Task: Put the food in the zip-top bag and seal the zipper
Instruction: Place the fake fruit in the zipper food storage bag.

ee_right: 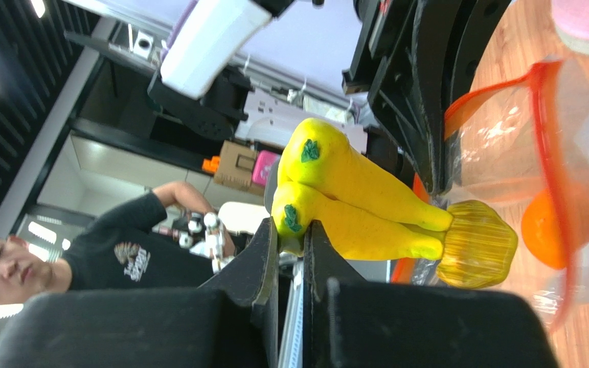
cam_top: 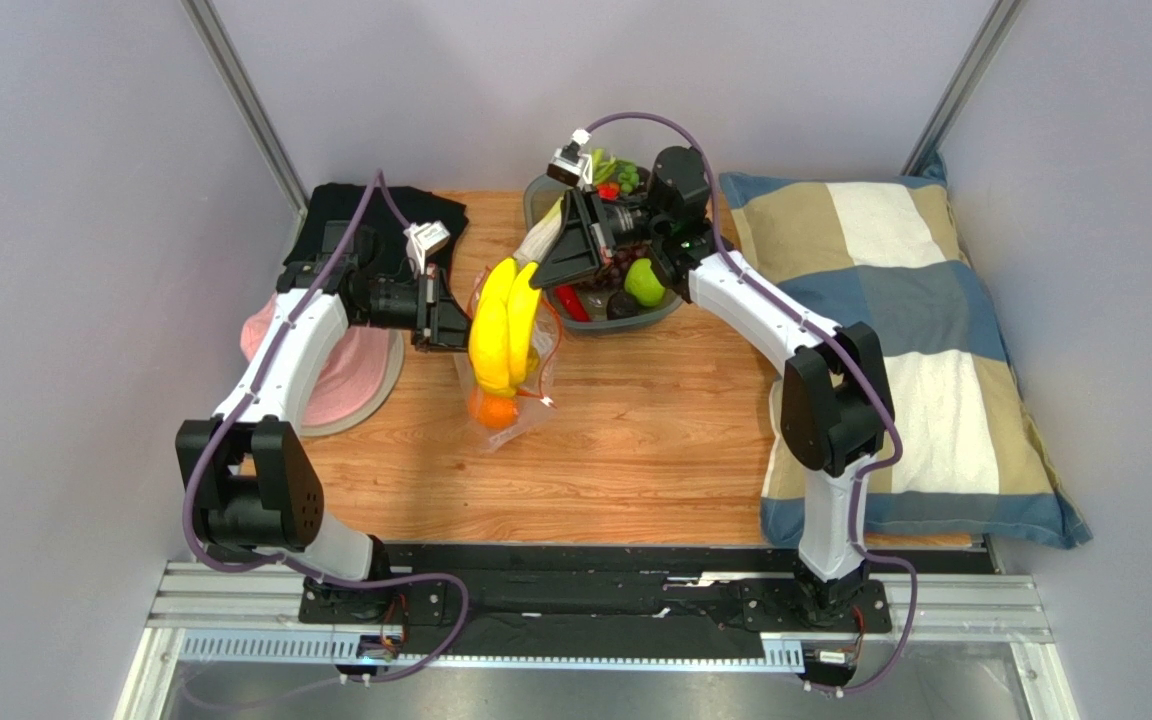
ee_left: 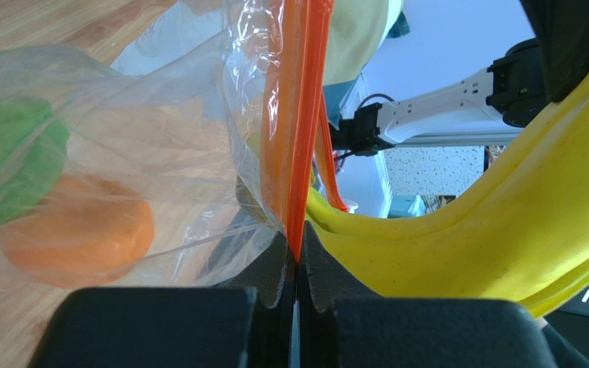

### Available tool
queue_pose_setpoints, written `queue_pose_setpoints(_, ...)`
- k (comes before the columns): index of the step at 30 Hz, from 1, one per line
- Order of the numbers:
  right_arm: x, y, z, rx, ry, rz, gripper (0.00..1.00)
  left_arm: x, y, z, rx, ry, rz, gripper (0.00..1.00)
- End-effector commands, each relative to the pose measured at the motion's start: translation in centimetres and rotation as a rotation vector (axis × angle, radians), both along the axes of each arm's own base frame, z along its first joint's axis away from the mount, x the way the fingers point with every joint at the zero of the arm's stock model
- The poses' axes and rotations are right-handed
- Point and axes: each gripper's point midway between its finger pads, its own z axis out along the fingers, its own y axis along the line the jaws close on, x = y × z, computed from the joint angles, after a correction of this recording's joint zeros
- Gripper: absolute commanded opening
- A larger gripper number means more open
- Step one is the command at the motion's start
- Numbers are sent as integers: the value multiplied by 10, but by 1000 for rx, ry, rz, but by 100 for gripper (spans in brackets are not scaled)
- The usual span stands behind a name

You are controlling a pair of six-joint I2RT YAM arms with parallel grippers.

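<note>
My left gripper [cam_top: 450,311] is shut on the orange-red zipper [ee_left: 299,153] of the clear zip-top bag [cam_top: 512,413] and holds its mouth up. An orange [ee_left: 82,238] and a green fruit [ee_left: 6,161] lie inside the bag. My right gripper [cam_top: 549,258] is shut on the tip of the yellow banana bunch [cam_top: 504,327], which hangs over the bag's mouth. In the right wrist view the jaws [ee_right: 291,230] pinch the banana's end [ee_right: 351,199], with the bag [ee_right: 582,192] and the orange [ee_right: 545,228] beyond. A green apple [cam_top: 644,281] lies in the grey tray [cam_top: 657,318].
The grey tray at the back holds more toy food, among it a red piece [cam_top: 573,303]. A checked pillow [cam_top: 913,345] fills the right side. A pink cloth [cam_top: 349,375] and a black cloth [cam_top: 372,210] lie at the left. The two arms are close together above the bag.
</note>
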Motion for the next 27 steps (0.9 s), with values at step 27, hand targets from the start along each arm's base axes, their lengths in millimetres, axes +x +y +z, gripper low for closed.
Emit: queue_pose_setpoints(27,101,-17,-22,-175,219,-821,0,23,7,31,-106,-36,414,0)
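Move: The right hand holds the bananas by their tips, the bunch slanting down and back. The bag's open mouth lies about 4 cm back, 4 cm left and 12 cm below this hand. The orange in the bag is roughly 6 cm back, 8 cm left and 28 cm below; the produce tray is some 18 cm ahead, 9 cm right and 31 cm below. From the left hand, pinching the zipper rim, the mouth is about 6 cm right, 1 cm ahead, level. Still pinching the banana tips, the right hand swings the bunch forward about 10 cm, turning some 40 degrees clockwise and tipping its upper side a little forward, then dips around 3 cm to bring the stem end into the mouth. The left hand keeps its pinch on the rim almost in place, turning the bag about 20 degrees counter-clockwise. ##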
